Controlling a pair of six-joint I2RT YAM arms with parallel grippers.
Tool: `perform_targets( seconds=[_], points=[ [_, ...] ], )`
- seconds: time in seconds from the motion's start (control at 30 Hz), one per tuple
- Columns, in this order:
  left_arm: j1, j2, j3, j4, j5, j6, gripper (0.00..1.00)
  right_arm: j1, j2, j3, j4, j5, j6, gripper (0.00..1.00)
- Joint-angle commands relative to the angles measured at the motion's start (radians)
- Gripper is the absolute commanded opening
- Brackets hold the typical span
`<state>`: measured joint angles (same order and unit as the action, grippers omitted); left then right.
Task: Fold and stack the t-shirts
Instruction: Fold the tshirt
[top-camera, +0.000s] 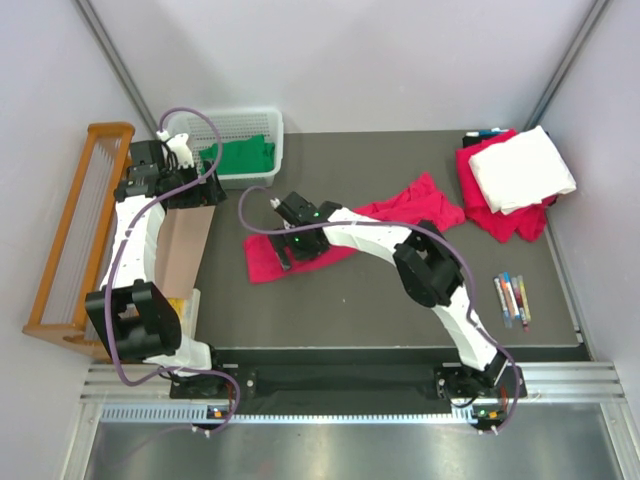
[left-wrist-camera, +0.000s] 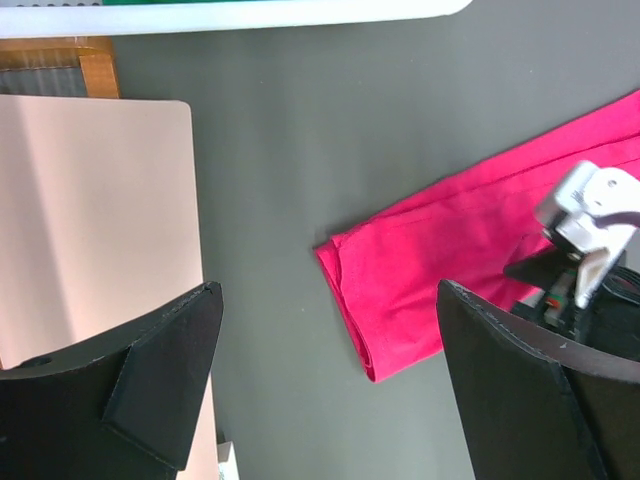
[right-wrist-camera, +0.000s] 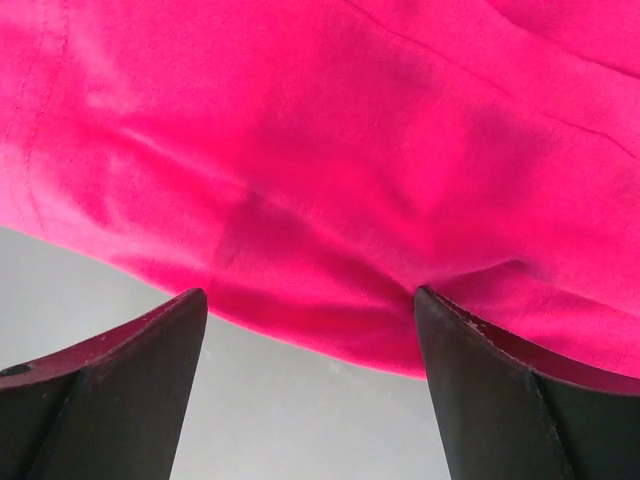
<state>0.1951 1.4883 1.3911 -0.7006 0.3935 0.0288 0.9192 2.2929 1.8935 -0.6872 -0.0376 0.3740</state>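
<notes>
A crimson-pink t-shirt (top-camera: 385, 215), folded into a long strip, lies slantwise across the middle of the dark mat. My right gripper (top-camera: 283, 252) hovers over its left end, open; in the right wrist view the jaws (right-wrist-camera: 310, 296) straddle the cloth's (right-wrist-camera: 330, 150) near edge with nothing held. My left gripper (top-camera: 190, 192) hangs open by the basket, high above the mat; its wrist view shows the strip's end (left-wrist-camera: 420, 280) between the wide fingers, far below. A green t-shirt (top-camera: 240, 156) sits in the basket. A folded white t-shirt (top-camera: 522, 168) rests on crimson cloth (top-camera: 500, 218) at the back right.
The white lattice basket (top-camera: 270, 125) stands at the back left. A tan board (top-camera: 185, 245) lies at the mat's left edge beside a wooden rack (top-camera: 75, 235). Coloured pens (top-camera: 512, 298) lie at the front right, more (top-camera: 485, 133) at the back.
</notes>
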Motion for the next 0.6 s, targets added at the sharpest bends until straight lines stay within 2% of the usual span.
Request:
perform_targets(
  seconds=[0.0, 0.3, 0.47, 0.57],
  points=[
    [0.004, 0.0, 0.012, 0.047, 0.025, 0.014, 0.92, 0.001, -0.093, -0.248, 0.02, -0.093, 0.057, 0.84],
    [0.006, 0.01, 0.036, 0.043, 0.033, 0.014, 0.92, 0.055, -0.343, -0.638, 0.103, -0.116, 0.088, 0.84],
    [0.006, 0.006, 0.032, 0.044, 0.038, 0.016, 0.92, 0.079, -0.476, -0.755, 0.069, -0.102, 0.083, 0.84],
    [0.006, 0.003, 0.028, 0.044, 0.045, 0.016, 0.92, 0.084, -0.526, -0.74, 0.01, -0.049, 0.054, 0.89]
  ],
)
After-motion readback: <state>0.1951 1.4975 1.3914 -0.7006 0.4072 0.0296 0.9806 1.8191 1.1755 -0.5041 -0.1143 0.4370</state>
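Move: The T-shirt's left end lies under the right fingertips, its middle about 4 cm left of that hand, 2 cm back and 1 cm below. The shirt's bunched far end is some 33 cm right and 11 cm ahead of the right hand, and the table's front edge about 22 cm straight back. The basket stands roughly 13 cm left and 24 cm ahead. From the left hand, the shirt's left end is about 11 cm right, 11 cm back and 19 cm down. The T-shirt's left end, already under the right hand's open fingertips, is dragged back towards the table's front edge and to the right, about 12 cm back and 9 cm across. The fingers stay wide open and level at cloth height, one tip still bearing on the fabric, while the hand picks up speed from near standstill and tips slightly. ##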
